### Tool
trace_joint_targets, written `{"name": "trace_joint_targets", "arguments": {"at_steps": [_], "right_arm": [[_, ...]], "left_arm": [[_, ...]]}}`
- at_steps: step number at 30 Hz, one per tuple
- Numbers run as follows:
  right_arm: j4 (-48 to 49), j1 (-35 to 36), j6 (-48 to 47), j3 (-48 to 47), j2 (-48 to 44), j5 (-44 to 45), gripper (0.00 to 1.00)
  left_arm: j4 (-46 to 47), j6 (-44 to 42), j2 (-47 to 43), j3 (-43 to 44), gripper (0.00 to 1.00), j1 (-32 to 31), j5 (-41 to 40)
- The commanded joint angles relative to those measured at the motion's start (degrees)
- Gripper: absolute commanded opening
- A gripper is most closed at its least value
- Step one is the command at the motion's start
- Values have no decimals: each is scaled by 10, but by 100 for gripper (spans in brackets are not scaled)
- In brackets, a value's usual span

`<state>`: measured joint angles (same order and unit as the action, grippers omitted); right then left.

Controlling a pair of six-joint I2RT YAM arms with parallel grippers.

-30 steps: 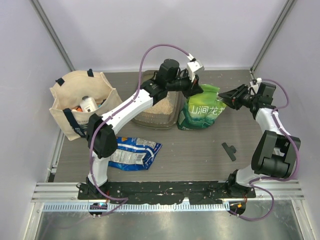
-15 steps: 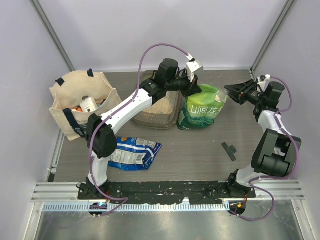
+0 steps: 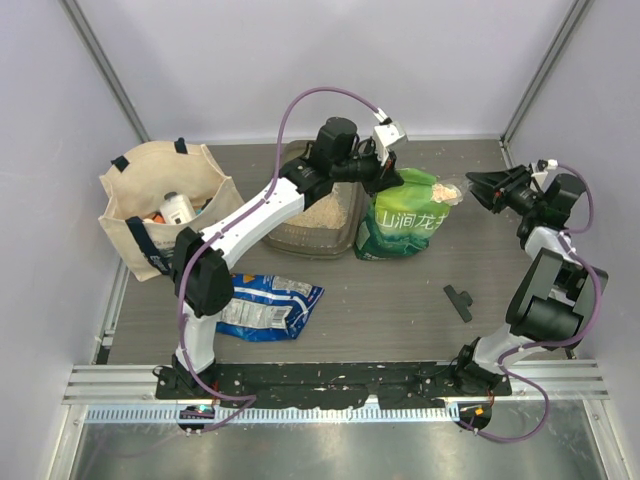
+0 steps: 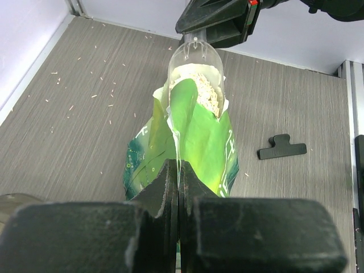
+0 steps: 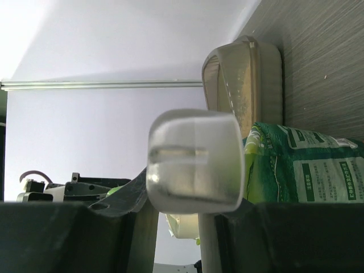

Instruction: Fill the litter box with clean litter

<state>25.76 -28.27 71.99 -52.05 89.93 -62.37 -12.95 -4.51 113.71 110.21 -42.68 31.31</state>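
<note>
The litter box (image 3: 343, 228), a smoky translucent tray, lies at the back centre with clean litter (image 3: 318, 212) heaped inside; it also shows in the right wrist view (image 5: 267, 68). A green printed bag (image 3: 405, 225) stands upright just to its right. My left gripper (image 4: 179, 168) is shut on the bag's (image 4: 199, 136) top edge, holding the mouth open, and tan granules (image 4: 207, 94) show inside. My right gripper (image 5: 193, 219) is shut on a clear plastic scoop (image 5: 196, 162). The scoop (image 4: 196, 57) hovers at the far side of the bag's mouth.
A beige tote bag (image 3: 160, 205) with a bottle in it stands at the left. A blue crinkly packet (image 3: 270, 300) lies flat near the left arm's base. A black clip (image 3: 459, 301) lies on the table to the right. Walls close off the back and sides.
My right gripper has drawn back to the right with the scoop, away from the bag's mouth. The left gripper and the bag have stayed put.
</note>
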Motion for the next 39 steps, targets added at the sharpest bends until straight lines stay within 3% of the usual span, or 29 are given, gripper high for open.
{"name": "trace_joint_targets", "arguments": {"at_steps": [1,25,30,32,34,38,39], "right_arm": [[61,-21,41,-18,-5,-37,1],[63,-57,63,-71,-4,-45,1],[-16,-53,36,-117,-13,-38,1],[-98,-41,12,-143,-13,-23,1],[-141,-19,-4,-189,-7,-17,1],[-215,28,-28,-294,30,-4,1],[-229,39,-33,-338,53,-1,1]], "left_arm": [[11,-12,-44,9,0,5,-9],[9,-30,-45,7,0,25,-34],[10,-37,-41,10,0,26,-50],[10,-41,-42,10,0,28,-59],[5,-42,-44,9,7,29,-63],[-24,-46,-58,8,40,34,-72],[-33,-47,-62,3,43,36,-78]]}}
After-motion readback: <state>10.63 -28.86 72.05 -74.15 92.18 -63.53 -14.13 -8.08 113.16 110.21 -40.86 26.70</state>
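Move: The right hand holds the scoop, its bowl in the bag's mouth. The litter box's middle lies about 32 cm to its left, some 11 cm ahead and 18 cm below; the green litter bag's middle is about 12 cm left, 1 cm ahead and 12 cm down. The left hand pinches the bag's rim, the bag's middle about 4 cm ahead, 5 cm right and 18 cm below; the litter box is some 14 cm ahead, 17 cm left and 25 cm down. The right hand keeps its grip on the loaded scoop and draws it out of the bag's mouth, easing about 4 cm right while rising, then lifting faster with a little forward and back-left travel, roughly 9 cm up in all and with the scoop kept nearly level. The left hand stays almost still at first with the rim pinched, then drifts some 3 cm forward and left, and only at the very end opens its fingers about a third, loosening its pinch on the rim. ##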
